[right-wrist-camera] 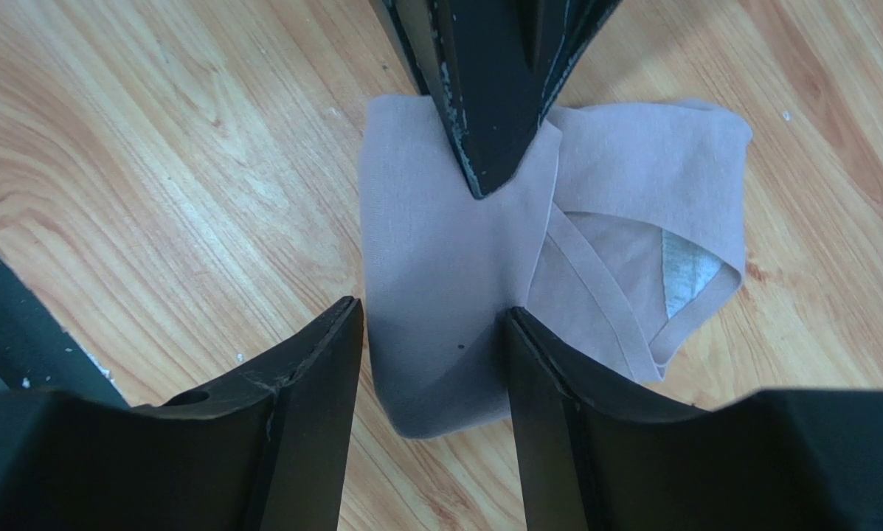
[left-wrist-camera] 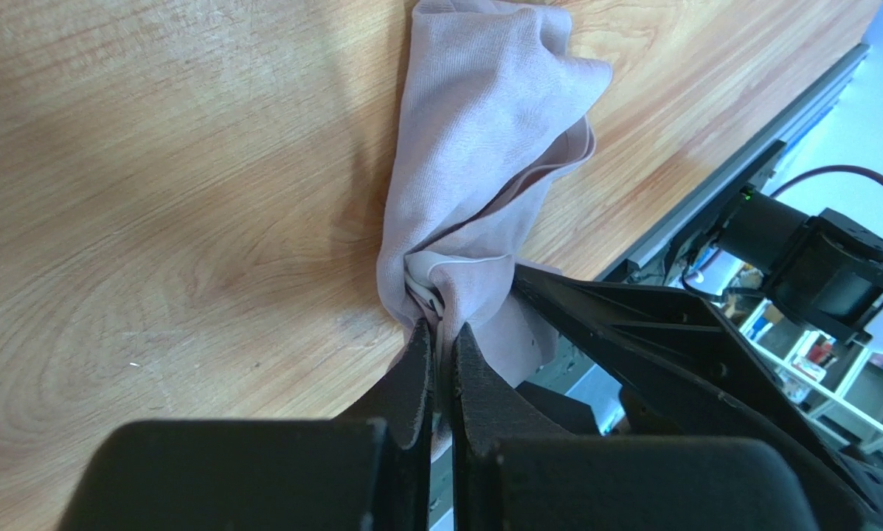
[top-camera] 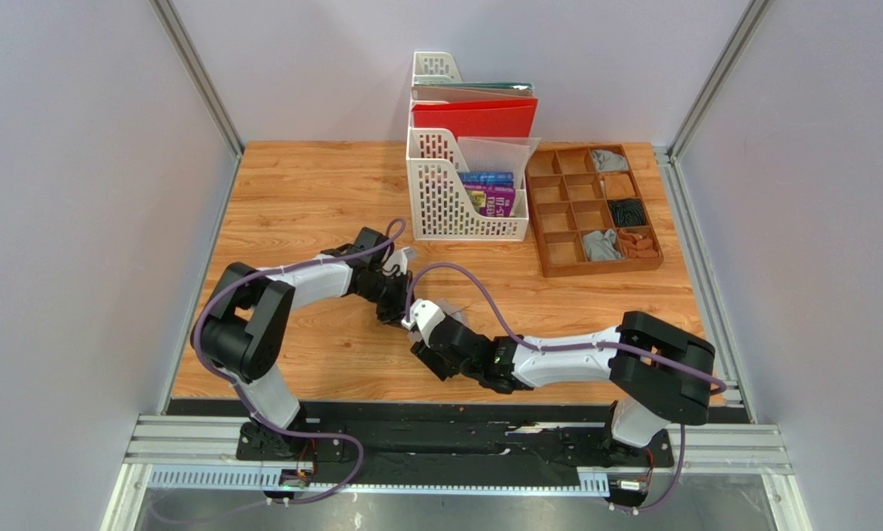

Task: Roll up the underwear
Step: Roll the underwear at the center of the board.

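Observation:
A pale pinkish-grey underwear (right-wrist-camera: 457,266) with a lighter edge band lies folded on the wooden table. My left gripper (left-wrist-camera: 442,330) is shut on a bunched part of the underwear (left-wrist-camera: 479,122), pinching cloth between its two black fingers (right-wrist-camera: 490,111). My right gripper (right-wrist-camera: 432,315) is open, its fingers standing on either side of the folded near end of the cloth without squeezing it. In the top view the two grippers meet at mid-table, left gripper (top-camera: 394,301) and right gripper (top-camera: 423,337), and they hide the garment.
Two white file racks (top-camera: 462,194) with a red folder and booklets stand at the back centre. A wooden compartment tray (top-camera: 593,208) with several rolled garments sits to their right. The black rail at the table's near edge (top-camera: 457,415) lies in front of the grippers, on the near side.

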`<state>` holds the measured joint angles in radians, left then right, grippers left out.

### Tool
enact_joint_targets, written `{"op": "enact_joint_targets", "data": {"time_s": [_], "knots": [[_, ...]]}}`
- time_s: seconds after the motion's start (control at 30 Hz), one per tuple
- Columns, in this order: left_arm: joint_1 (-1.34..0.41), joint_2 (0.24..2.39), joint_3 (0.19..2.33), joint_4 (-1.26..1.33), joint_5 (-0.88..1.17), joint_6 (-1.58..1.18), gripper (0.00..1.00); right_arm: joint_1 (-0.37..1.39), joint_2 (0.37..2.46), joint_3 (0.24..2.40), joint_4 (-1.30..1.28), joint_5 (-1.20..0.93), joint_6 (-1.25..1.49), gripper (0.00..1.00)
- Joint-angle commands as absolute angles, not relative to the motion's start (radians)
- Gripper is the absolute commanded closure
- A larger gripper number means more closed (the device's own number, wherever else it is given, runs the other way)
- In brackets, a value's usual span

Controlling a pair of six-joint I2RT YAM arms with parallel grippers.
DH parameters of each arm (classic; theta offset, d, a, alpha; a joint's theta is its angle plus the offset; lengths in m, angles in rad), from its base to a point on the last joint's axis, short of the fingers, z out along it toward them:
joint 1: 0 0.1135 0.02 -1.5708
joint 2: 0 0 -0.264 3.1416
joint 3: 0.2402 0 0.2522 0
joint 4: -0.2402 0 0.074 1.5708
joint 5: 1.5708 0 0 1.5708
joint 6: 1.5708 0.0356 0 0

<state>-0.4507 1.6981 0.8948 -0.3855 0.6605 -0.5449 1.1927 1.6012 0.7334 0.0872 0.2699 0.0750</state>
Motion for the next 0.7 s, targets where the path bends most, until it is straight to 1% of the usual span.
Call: {"op": "enact_joint_targets", "data": {"time_s": [0.0, 0.2, 0.27, 0.3, 0.33, 0.4, 0.43, 0.47, 0.5, 0.53, 0.57, 0.6, 0.67], "knots": [[-0.431, 1.7, 0.923, -0.385, 0.719, -0.554, 1.0, 1.215, 1.624, 0.729, 0.089, 0.414, 0.143, 0.48], [-0.42, 1.71, 0.923, -0.377, 0.752, -0.555, 1.0, 1.233, 1.641, 0.729, 0.08, 0.48, 0.16, 0.49], [-0.419, 1.715, 0.923, -0.371, 0.762, -0.558, 1.0, 1.232, 1.657, 0.736, 0.075, 0.485, 0.166, 0.53], [-0.419, 1.715, 0.923, -0.371, 0.764, -0.558, 1.0, 1.232, 1.661, 0.739, 0.072, 0.483, 0.169, 0.57], [-0.419, 1.717, 0.923, -0.371, 0.764, -0.557, 1.0, 1.233, 1.666, 0.741, 0.072, 0.48, 0.169, 0.67], [-0.419, 1.712, 0.92, -0.371, 0.762, -0.552, 1.0, 1.232, 1.666, 0.745, 0.069, 0.468, 0.169, 0.76], [-0.419, 1.707, 0.919, -0.373, 0.761, -0.551, 1.0, 1.232, 1.664, 0.747, 0.066, 0.462, 0.167, 0.84], [-0.417, 1.703, 0.914, -0.371, 0.755, -0.551, 0.95, 1.23, 1.66, 0.747, 0.063, 0.442, 0.164, 0.88], [-0.416, 1.7, 0.911, -0.371, 0.752, -0.552, 0.87, 1.23, 1.66, 0.75, 0.058, 0.43, 0.163, 0.94], [-0.414, 1.689, 0.908, -0.365, 0.752, -0.557, 0.77, 1.229, 1.658, 0.752, 0.051, 0.404, 0.157, 0.96], [-0.411, 1.681, 0.894, -0.353, 0.761, -0.563, 0.57, 1.227, 1.657, 0.756, 0.043, 0.391, 0.155, 0.97], [-0.408, 1.657, 0.887, -0.33, 0.762, -0.571, 0.5, 1.227, 1.654, 0.765, 0.035, 0.376, 0.153, 0.99], [-0.4, 1.623, 0.865, -0.316, 0.723, -0.591, 0.42, 1.224, 1.649, 0.773, 0.012, 0.328, 0.152, 1.0]]}}
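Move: Hanging just over the underwear, the right hand's open fingers straddle its near end, whose middle is about 1 cm below and 1 cm to the right. From the same hand the left fingertips are some 3 cm ahead and 2 cm to the left, and the white basket's near side about 16 cm ahead, 8 cm right. The left hand still pinches the underwear's left end; the underwear's middle is about 3 cm to that hand's right, level fore-and-aft, and 2 cm below. Sinking about 1.5 cm and edging 1 cm to its right, with a slight clockwise turn of under 10 degrees, the right hand closes its half-open fingers nearly shut and pinches the underwear's near end. The left hand keeps its grip, staying practically in place, and only once the right has shut does it open to about half, letting go of the left end. ##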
